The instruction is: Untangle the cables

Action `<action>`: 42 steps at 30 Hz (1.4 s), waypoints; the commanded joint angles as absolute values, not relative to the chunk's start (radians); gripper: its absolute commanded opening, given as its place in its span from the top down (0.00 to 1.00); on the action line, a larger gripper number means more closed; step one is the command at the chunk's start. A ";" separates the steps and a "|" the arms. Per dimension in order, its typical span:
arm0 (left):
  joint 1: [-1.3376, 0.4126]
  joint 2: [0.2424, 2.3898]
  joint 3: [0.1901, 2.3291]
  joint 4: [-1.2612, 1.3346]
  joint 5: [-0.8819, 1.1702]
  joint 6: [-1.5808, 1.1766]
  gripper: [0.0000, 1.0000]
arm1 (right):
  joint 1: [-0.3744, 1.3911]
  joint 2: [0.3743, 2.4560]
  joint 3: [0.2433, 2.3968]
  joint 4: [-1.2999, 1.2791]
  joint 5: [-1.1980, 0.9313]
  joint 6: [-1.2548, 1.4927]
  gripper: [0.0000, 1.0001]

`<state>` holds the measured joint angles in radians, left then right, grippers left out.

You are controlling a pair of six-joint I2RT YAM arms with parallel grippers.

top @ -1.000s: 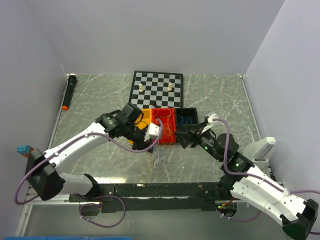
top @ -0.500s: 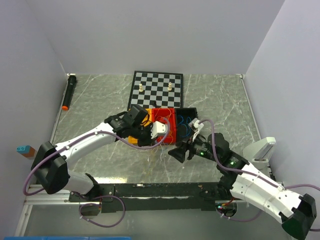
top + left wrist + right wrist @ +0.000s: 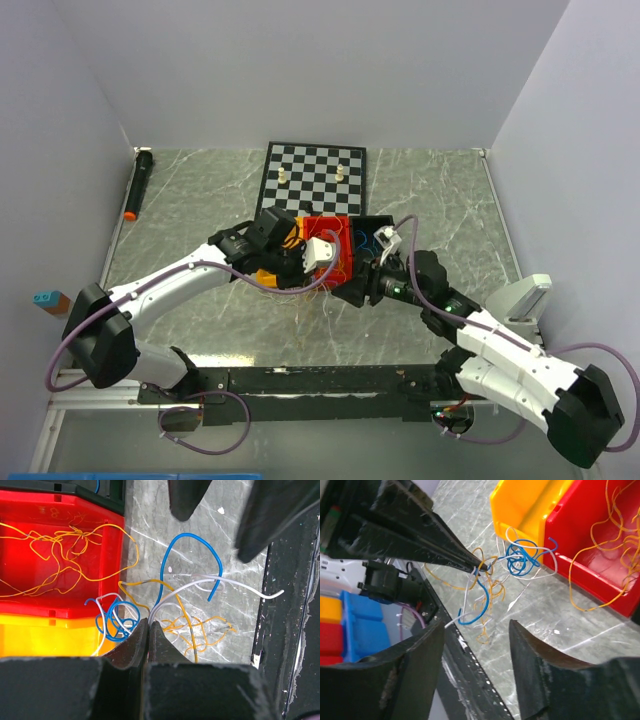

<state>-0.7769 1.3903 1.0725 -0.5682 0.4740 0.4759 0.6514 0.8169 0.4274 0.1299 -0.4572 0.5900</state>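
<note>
The cables [image 3: 192, 540] are a tangle of blue, orange-yellow and whitish wires hanging just in front of the red bin [image 3: 30, 607]. My left gripper [image 3: 148, 622] is shut on them, with a whitish strand coming out of its tips. In the right wrist view the same tips [image 3: 481, 566] pinch the knot, and a blue coil [image 3: 520, 560] dangles beside the yellow bin [image 3: 530, 505]. My right gripper [image 3: 475, 625] is open, its jaws apart on either side below the hanging strands and touching none. More orange wires [image 3: 615, 545] lie inside the red bin.
A black bin [image 3: 372, 230] holding blue wire stands right of the red bin [image 3: 335, 225]. A chessboard [image 3: 313, 175] with two pieces lies behind. A black marker [image 3: 137, 185] lies at the far left. The black front rail [image 3: 470, 680] runs well in front of my right gripper.
My right gripper has swung left from beside the black bin to the tangle, and its jaws have narrowed a little. The left gripper shifted slightly forward, then held the wires still.
</note>
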 commanded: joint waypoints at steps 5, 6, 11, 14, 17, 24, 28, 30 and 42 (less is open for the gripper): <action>-0.781 1.347 1.112 -0.552 0.471 0.449 0.99 | 0.640 0.894 0.514 0.222 -0.532 0.653 0.56; -0.781 1.345 1.112 -0.551 0.472 0.449 0.99 | 0.640 0.894 0.517 0.216 -0.531 0.653 0.61; -0.781 1.335 1.112 -0.566 0.485 0.437 0.99 | 0.640 0.867 0.537 0.161 -0.517 0.629 0.98; -0.781 1.315 1.124 -0.619 0.508 0.433 0.94 | 0.640 0.793 0.560 0.118 -0.535 0.582 1.00; -0.781 1.281 1.140 -0.719 0.570 0.462 0.81 | 0.640 0.709 0.604 0.045 -0.571 0.529 1.00; -0.781 1.206 1.123 -0.894 0.621 0.572 0.31 | 0.649 0.635 0.689 -0.167 -0.676 0.428 1.00; -0.781 1.221 1.112 -0.835 0.601 0.566 0.36 | 0.653 0.614 0.735 -0.271 -0.640 0.370 1.00; -0.781 1.255 1.115 -0.796 0.597 0.551 0.38 | 0.653 0.606 0.756 -0.311 -0.640 0.351 1.00; -0.759 1.499 1.158 -0.637 0.847 0.523 0.36 | 0.653 0.568 0.870 -0.330 -0.713 0.354 1.00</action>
<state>-0.7765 1.4658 1.1107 -0.7162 0.7124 0.5343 0.6483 0.5880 0.8040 -0.3439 -0.6689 0.3580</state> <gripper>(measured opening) 0.649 0.009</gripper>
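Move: The blue cable's loose loop, hanging from my left fingertips, is only about 2 cm left of my open right hand and 1 cm below it. From my left hand, the loop is some 4 cm to the right, 1 cm back and roughly level. From my right hand, the blue coil sits about 4 cm ahead, 6 cm left and 4 cm below. The red bin lies some 8 cm ahead and 2 cm left, the yellow bin 8 cm ahead and 13 cm left, both about 14 cm down. I nudge my right hand about 1 cm left, pinch the blue cable shut, then draw it up some 13 cm and back about 7, a little to the right, the wrist turning some 20 degrees. Once that grip is closed, my left hand opens and lets go of the bundle, backing off about 5 cm and rising, then dips again, still open, with a slight tilt. ##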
